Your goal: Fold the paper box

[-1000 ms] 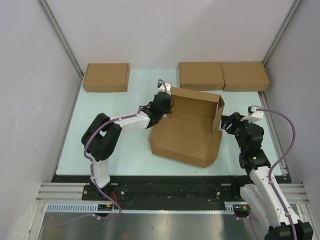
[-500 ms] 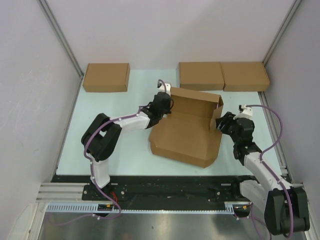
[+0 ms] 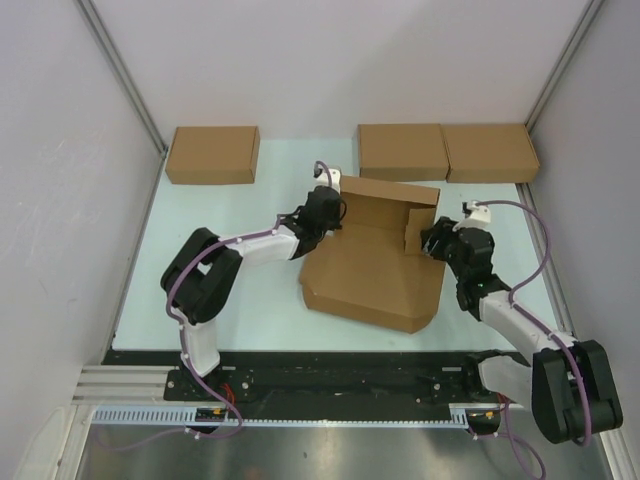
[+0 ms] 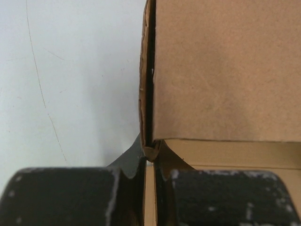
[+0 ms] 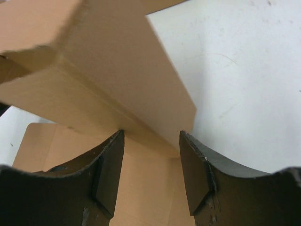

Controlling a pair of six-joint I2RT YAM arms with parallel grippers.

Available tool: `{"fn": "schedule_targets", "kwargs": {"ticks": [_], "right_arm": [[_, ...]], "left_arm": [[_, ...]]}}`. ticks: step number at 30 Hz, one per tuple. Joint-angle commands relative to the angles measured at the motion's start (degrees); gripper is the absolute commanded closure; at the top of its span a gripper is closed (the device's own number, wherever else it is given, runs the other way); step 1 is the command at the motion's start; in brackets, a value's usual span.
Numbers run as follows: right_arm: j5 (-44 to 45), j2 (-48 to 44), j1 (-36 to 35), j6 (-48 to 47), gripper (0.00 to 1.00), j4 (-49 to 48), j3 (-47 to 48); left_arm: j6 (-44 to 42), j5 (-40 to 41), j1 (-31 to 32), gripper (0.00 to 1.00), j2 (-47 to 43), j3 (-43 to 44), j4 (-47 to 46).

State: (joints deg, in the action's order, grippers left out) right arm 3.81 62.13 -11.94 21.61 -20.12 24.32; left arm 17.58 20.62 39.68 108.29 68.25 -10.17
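The paper box (image 3: pixel 372 270) lies in the middle of the table, a brown cardboard mailer half formed, with its back wall and side walls raised. My left gripper (image 3: pixel 326 208) is shut on the left side wall (image 4: pixel 146 94), pinched between the two fingers. My right gripper (image 3: pixel 428 240) is open at the box's right side; its fingertips (image 5: pixel 113 155) touch the raised right flap (image 5: pixel 127 80), which leans inward over the box floor.
Three compact brown cardboard boxes lie along the back: one at the left (image 3: pixel 212 154), two side by side at the right (image 3: pixel 402 151) (image 3: pixel 490 152). White walls close in both sides. A black rail runs along the near edge.
My right gripper has moved left, pushing the box's right flap inward over the floor. The left gripper has kept its hold on the left wall.
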Motion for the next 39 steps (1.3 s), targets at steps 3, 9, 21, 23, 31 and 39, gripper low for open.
{"fn": "schedule_targets", "kwargs": {"ticks": [3,9,21,23,31,39], "right_arm": [[10.4,3.9,-5.2,-2.9,0.44,-8.1,3.2],[15.9,8.3,-6.2,-3.7,0.45,-13.7,3.5],[30.1,14.7,-9.1,-3.6,0.55,-19.3,3.5],[30.2,15.7,-9.1,-3.2,0.67,-19.8,3.5],[31.1,19.2,-9.1,-1.5,0.61,-21.5,4.0],[34.0,21.1,-9.1,0.4,0.93,-18.5,5.0]], "left_arm": [[1.2,-0.2,0.7,1.0,0.3,-4.4,12.1],[1.7,-0.1,0.9,0.99,-0.6,-4.5,11.8],[3.1,1.2,1.7,1.0,-2.0,-5.2,10.4],[3.2,1.6,1.9,1.0,-2.2,-5.3,10.4],[3.8,2.5,2.3,1.0,-3.6,-6.6,7.9],[6.5,4.5,2.9,1.0,-5.4,-9.4,6.3]]}}
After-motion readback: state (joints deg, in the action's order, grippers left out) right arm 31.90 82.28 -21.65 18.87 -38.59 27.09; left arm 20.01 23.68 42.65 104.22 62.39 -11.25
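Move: The right gripper, half open, is at the box's far right corner: the corner tab lies about 5 cm ahead of it, 2 cm to its left and at nearly its own height. The top panel's middle is some 11 cm ahead and 11 cm left; the box floor's middle is 3 cm back, 15 cm left and well below. From the left gripper, already pinching the far left corner, that tab is roughly 22 cm to the right and about level. Nudge the right gripper slightly left, then take it about 4 cm forward in all, easing back right and some 2.5 cm down under the panel's right end while turning about 15 degrees clockwise. Close its fingers late to pinch the corner tab with the side wall. Keep the left gripper's pinch and draw that corner back about 3 cm. ##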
